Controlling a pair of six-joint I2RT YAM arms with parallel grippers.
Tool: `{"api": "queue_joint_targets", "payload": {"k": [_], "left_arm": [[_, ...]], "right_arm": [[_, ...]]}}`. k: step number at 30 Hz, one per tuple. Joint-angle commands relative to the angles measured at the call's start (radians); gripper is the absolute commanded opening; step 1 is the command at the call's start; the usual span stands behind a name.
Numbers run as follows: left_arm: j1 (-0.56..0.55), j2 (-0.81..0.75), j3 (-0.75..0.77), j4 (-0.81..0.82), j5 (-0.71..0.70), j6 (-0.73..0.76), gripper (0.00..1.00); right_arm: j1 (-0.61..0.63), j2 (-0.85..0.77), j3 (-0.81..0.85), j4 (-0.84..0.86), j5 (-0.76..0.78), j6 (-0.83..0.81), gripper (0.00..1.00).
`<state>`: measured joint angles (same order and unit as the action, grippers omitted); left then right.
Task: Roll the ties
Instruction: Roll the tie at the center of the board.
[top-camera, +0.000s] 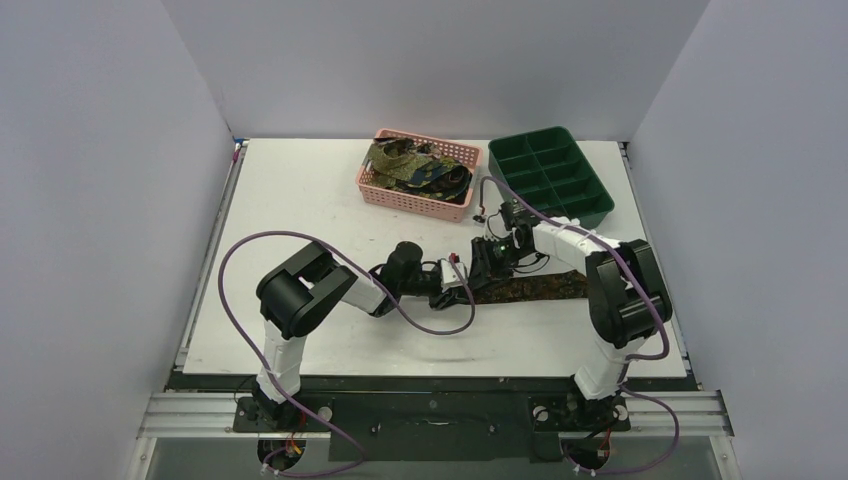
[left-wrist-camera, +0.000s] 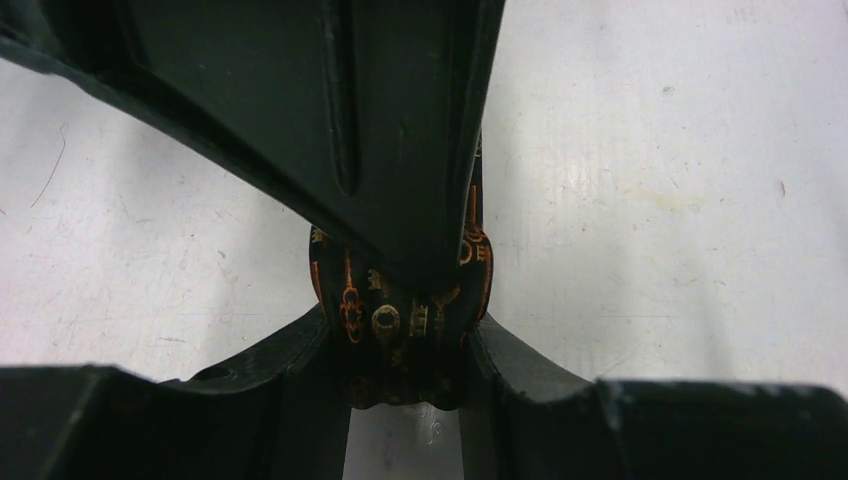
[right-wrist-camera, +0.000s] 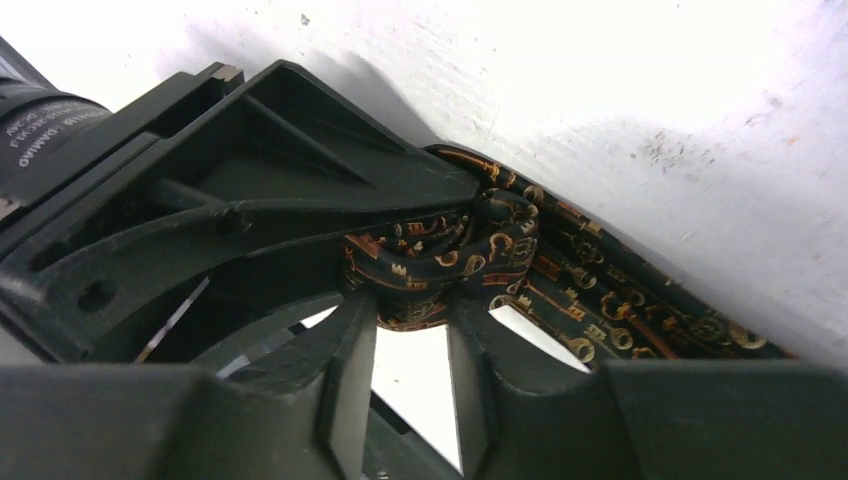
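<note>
A dark tie (top-camera: 540, 288) with gold and orange key patterns lies flat on the white table, running right from the two grippers. Its left end is rolled up. My left gripper (top-camera: 466, 284) is shut on that rolled end (left-wrist-camera: 405, 320), which sits between its fingers. My right gripper (top-camera: 490, 262) meets it from the far side and is closing on the same roll (right-wrist-camera: 440, 260); the flat length of the tie (right-wrist-camera: 620, 310) trails off to the right. Several more ties (top-camera: 415, 166) lie heaped in the pink basket.
The pink mesh basket (top-camera: 385, 195) stands at the back centre. A dark green tray with compartments (top-camera: 585, 205) stands to its right, just behind my right arm. Purple cables loop from both arms over the table.
</note>
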<state>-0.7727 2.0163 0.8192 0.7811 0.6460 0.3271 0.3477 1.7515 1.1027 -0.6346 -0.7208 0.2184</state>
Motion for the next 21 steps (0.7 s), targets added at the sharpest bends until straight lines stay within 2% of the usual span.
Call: {"api": "queue_joint_targets", "payload": {"k": [1,2,3,7,9,10,13,21], "left_arm": [[-0.001,0.027,-0.014,-0.161,-0.032,0.031,0.21],[-0.001,0.027,-0.017,-0.159,-0.032,0.03,0.21],[-0.002,0.025,-0.018,-0.158,-0.031,0.03,0.22],[0.002,0.019,-0.024,-0.15,-0.025,0.033,0.27],[0.005,0.014,-0.024,-0.143,-0.018,0.031,0.39],[0.007,0.009,-0.023,-0.133,-0.014,0.029,0.5],[0.011,-0.005,-0.017,-0.092,0.002,-0.005,0.66],[0.0,-0.031,0.014,-0.004,0.02,-0.108,0.73]], "right_arm": [[-0.008,0.011,-0.023,0.003,0.038,-0.029,0.16],[-0.014,0.006,-0.028,0.0,0.061,-0.032,0.02],[-0.018,0.004,-0.035,-0.006,0.073,-0.035,0.0],[-0.06,0.01,-0.044,-0.034,0.158,-0.056,0.0],[-0.078,0.029,-0.043,-0.047,0.193,-0.069,0.0],[-0.087,0.034,-0.043,-0.054,0.204,-0.072,0.0],[-0.096,0.059,-0.042,-0.06,0.263,-0.078,0.0],[-0.097,0.128,-0.012,-0.077,0.381,-0.094,0.0]]}}
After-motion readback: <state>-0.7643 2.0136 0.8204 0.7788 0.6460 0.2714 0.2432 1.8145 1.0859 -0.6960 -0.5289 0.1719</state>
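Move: The tie roll stands squeezed between the left fingers, its middle only about 1 cm to the right of the left hand point and level with it. From the right hand the roll is some 4 cm below, 1 cm back and 1 cm to the left. The flat tie strip runs off to the right, its middle about 17 cm right of and 6 cm below the right hand. The green tray lies around 32 cm ahead and 22 cm to the right, the pink basket 34 cm ahead and 15 cm left. The right fingers, partly open at the top of the tie roll, pinch shut on its fabric, barely shifting while the left hand keeps its hold. Then the left fingers open wide and let go, their hand staying in place, as the right hand, still shut on the cloth, swings about 6 cm right and 4 cm down towards the flat strip, its fingertips tipping some 15 degrees further down. ##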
